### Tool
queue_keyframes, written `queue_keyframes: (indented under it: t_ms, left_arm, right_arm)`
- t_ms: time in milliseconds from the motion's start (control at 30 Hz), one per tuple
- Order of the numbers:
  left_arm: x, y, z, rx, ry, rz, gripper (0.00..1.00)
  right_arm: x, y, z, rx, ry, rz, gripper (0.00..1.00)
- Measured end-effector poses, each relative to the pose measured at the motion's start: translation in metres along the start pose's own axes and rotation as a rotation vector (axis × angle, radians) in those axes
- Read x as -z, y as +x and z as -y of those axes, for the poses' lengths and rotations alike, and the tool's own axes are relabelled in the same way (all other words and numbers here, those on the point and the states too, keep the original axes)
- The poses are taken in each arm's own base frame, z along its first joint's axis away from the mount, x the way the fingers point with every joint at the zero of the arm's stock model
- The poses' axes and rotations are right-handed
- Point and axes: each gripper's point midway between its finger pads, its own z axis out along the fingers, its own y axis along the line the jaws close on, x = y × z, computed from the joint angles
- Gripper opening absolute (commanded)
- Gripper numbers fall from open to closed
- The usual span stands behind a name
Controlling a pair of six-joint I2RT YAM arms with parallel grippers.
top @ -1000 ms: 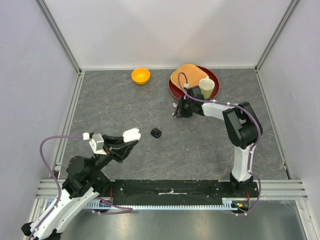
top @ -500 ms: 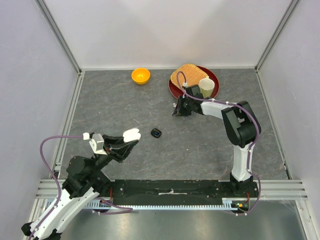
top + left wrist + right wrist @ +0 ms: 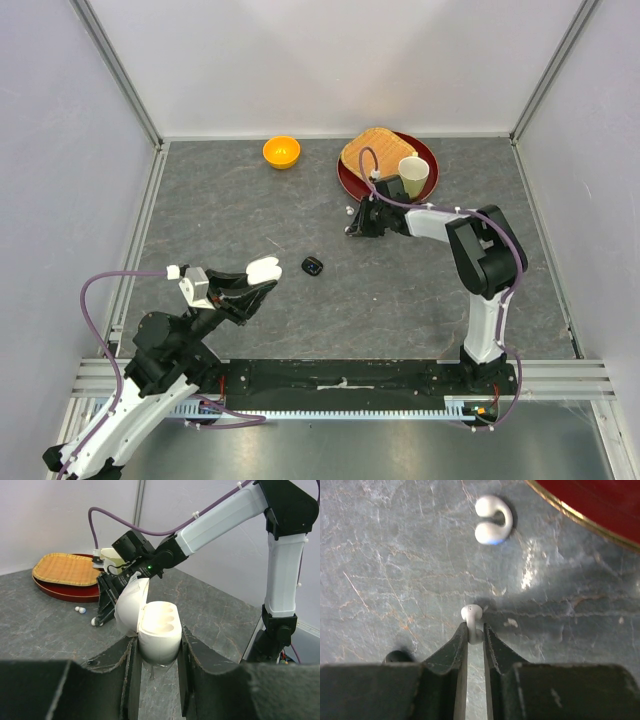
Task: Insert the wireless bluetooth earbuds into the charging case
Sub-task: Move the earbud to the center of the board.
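My left gripper (image 3: 157,639) is shut on the white charging case (image 3: 159,630), held upright above the table with its lid open and its sockets showing empty; from above the case (image 3: 264,268) sits at the front left. My right gripper (image 3: 475,628) is down at the table beside the red tray, shut on a white earbud (image 3: 471,614) whose head sticks out past the fingertips. A second white earbud (image 3: 492,520) lies loose on the table just beyond it, also seen from above (image 3: 348,211). The black earbuds are not clearly visible.
A small black case (image 3: 313,265) lies mid-table between the arms. The red tray (image 3: 430,152) at the back carries a woven mat (image 3: 370,148) and a mug. An orange bowl (image 3: 281,151) stands at the back. Walls enclose three sides.
The right gripper's jaws have narrowed onto the white earbud at the table. The left arm and the case have stayed still.
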Motion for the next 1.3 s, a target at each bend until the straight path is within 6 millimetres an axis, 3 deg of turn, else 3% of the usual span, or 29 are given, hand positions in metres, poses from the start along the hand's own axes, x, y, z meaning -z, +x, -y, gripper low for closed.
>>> queue_keyframes:
  t_ms: [133, 533, 767, 800, 1000, 1300]
  left_arm:
    - [0.000, 0.000, 0.000, 0.000, 0.000, 0.000, 0.02]
    - [0.000, -0.003, -0.001, -0.001, -0.004, 0.011, 0.02]
    - [-0.002, 0.001, -0.002, 0.000, -0.004, 0.014, 0.02]
    - [-0.002, 0.002, -0.002, 0.000, -0.004, 0.013, 0.02]
    - [-0.002, 0.003, -0.002, 0.011, -0.004, 0.014, 0.02]
    - [-0.003, 0.006, -0.003, 0.016, -0.005, 0.012, 0.02]
  right_arm:
    - [0.011, 0.014, 0.002, -0.050, -0.012, 0.004, 0.18]
    - [0.073, 0.072, 0.002, -0.248, -0.093, 0.044, 0.22]
    - [0.085, 0.115, 0.014, -0.302, -0.055, 0.016, 0.29]
    - [0.086, 0.119, 0.015, -0.307, -0.048, 0.012, 0.34]
    - [0.088, 0.119, 0.015, -0.317, -0.036, 0.033, 0.51]
    - [0.104, 0.122, 0.025, -0.247, 0.047, 0.060, 0.53]
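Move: The right hand already holds the white earbud just above the board; its set-down spot is about 14 cm back and 3 cm right, 1 cm lower. The black charging case lies some 10 cm back and 7 cm left of the hand, the other white earbud about 6 cm ahead, and the red plate 18 cm ahead, 10 cm right. From the left hand the spot is roughly 12 cm ahead, 15 cm right, 26 cm down. The right hand carries the earbud about 15 cm back, bearing slightly right, opens, and shifts clear rightwards. ##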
